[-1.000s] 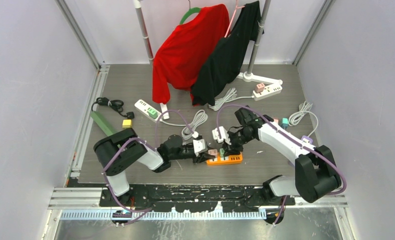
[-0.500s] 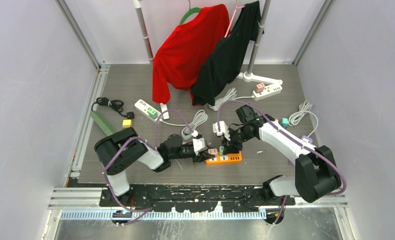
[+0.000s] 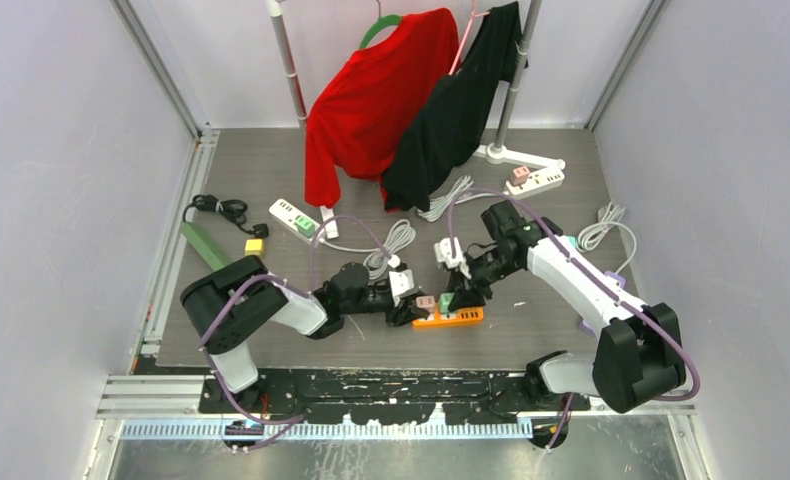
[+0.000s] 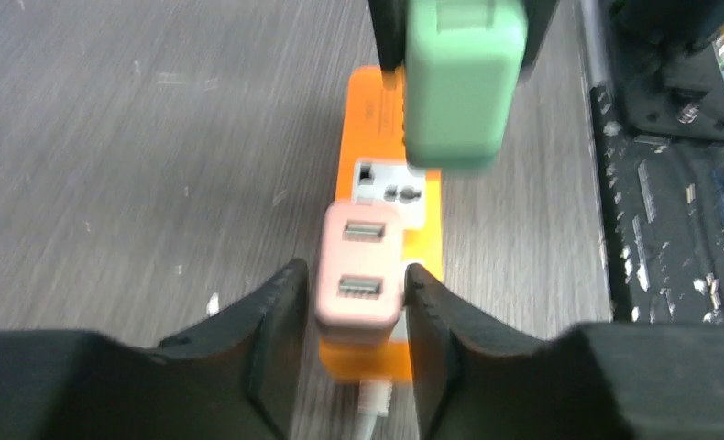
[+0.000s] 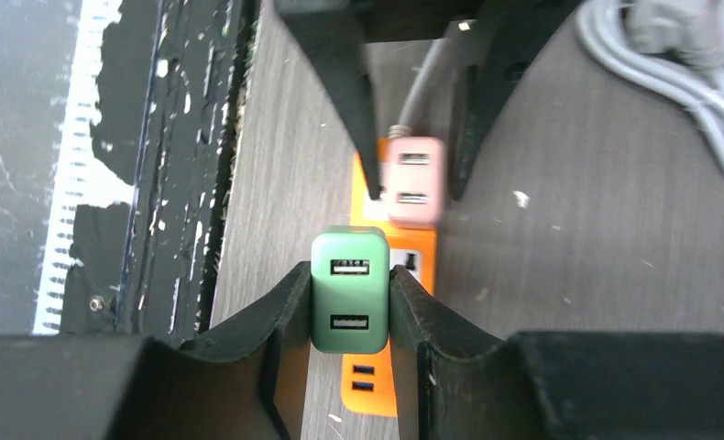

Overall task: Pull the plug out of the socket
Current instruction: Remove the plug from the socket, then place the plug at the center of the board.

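An orange power strip [image 3: 451,319] lies near the table's front edge. A pink plug [image 3: 426,302] sits in its left end. My left gripper [image 3: 412,306] is opening around the pink plug [image 4: 359,275], one finger [image 4: 271,321] on each side, low on the strip [image 4: 377,110]. My right gripper [image 3: 458,298] is shut on a green plug [image 5: 349,289] and holds it just above the strip [image 5: 377,390]. The green plug [image 4: 459,82] hangs over a bare socket [image 4: 390,191].
Two white power strips [image 3: 296,217] [image 3: 536,180] lie further back with coiled white cables [image 3: 391,245] [image 3: 601,228]. A red shirt [image 3: 376,95] and black garment [image 3: 456,110] hang at the back. A green bar [image 3: 206,247], yellow plug [image 3: 254,245] and black cable [image 3: 221,208] lie left.
My right gripper has lifted up and back a little with the green plug, which has come off the orange strip. The left gripper has stayed on the pink plug.
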{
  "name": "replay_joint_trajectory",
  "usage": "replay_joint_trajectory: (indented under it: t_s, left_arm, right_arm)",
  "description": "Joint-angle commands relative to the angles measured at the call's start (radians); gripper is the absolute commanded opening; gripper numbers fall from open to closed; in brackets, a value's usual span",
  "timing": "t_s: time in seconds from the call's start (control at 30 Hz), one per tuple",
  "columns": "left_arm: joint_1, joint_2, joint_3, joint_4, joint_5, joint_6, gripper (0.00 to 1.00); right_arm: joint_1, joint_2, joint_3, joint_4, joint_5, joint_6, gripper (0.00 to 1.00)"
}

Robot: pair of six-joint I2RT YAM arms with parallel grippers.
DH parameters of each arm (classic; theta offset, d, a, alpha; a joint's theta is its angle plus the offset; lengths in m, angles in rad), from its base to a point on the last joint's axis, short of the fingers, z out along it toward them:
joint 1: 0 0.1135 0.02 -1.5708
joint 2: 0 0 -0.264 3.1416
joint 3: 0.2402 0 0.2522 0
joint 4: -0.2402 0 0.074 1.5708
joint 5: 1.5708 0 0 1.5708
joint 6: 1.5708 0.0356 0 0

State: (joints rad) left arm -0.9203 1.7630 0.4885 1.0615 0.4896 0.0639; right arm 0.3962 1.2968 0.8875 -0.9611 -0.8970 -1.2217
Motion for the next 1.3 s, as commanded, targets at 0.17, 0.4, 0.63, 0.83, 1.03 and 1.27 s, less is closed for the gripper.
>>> replay_joint_trajectory:
  t_s: [0.17, 0.4, 0.63, 0.83, 1.03, 1.27]
  left_arm:
    - [0.012, -0.161, 0.032, -0.315, -0.077, -0.113, 0.83]
    - [0.013, -0.392, 0.071, -0.525, -0.144, -0.164, 0.87]
    - [0.034, -0.633, 0.095, -0.749, -0.363, -0.408, 1.00]
    - [0.043, -0.718, 0.146, -0.849, -0.404, -0.560, 1.00]
    - [0.032, -0.711, 0.265, -1.028, -0.500, -0.644, 1.00]
    - [-0.146, -0.578, 0.504, -1.319, -0.858, -0.560, 1.00]
  right_arm:
    - [-0.141, -0.004, 0.148, -0.101, -0.187, 0.179, 0.02]
    - [-0.182, -0.010, 0.150, 0.121, -0.231, 0.618, 0.02]
    - [-0.204, -0.001, 0.078, 0.500, -0.252, 1.218, 0.02]
    - [-0.215, 0.053, 0.069, 0.613, -0.315, 1.452, 0.08]
    - [-0.216, 0.070, 0.070, 0.614, -0.308, 1.468, 0.11]
    - [-0.216, 0.099, 0.068, 0.636, -0.328, 1.509, 0.11]
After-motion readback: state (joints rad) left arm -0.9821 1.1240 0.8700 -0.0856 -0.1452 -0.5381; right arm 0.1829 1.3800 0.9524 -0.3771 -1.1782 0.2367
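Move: The left fingers are around the pink plug, still seated in the orange strip, its middle about 1 cm to their right. The strip's middle is 5 cm right and 3 cm below; the green plug, already free, is 5 cm right and 4 cm up. The right hand holds that green plug at its fingertips; beneath it by some 6 cm is the strip's middle, 1 cm back, with the pink plug 5 cm left and 4 cm down. Left opens off the pink plug, rising about 16 cm; right carries the green plug roughly 12 cm up and forward. ##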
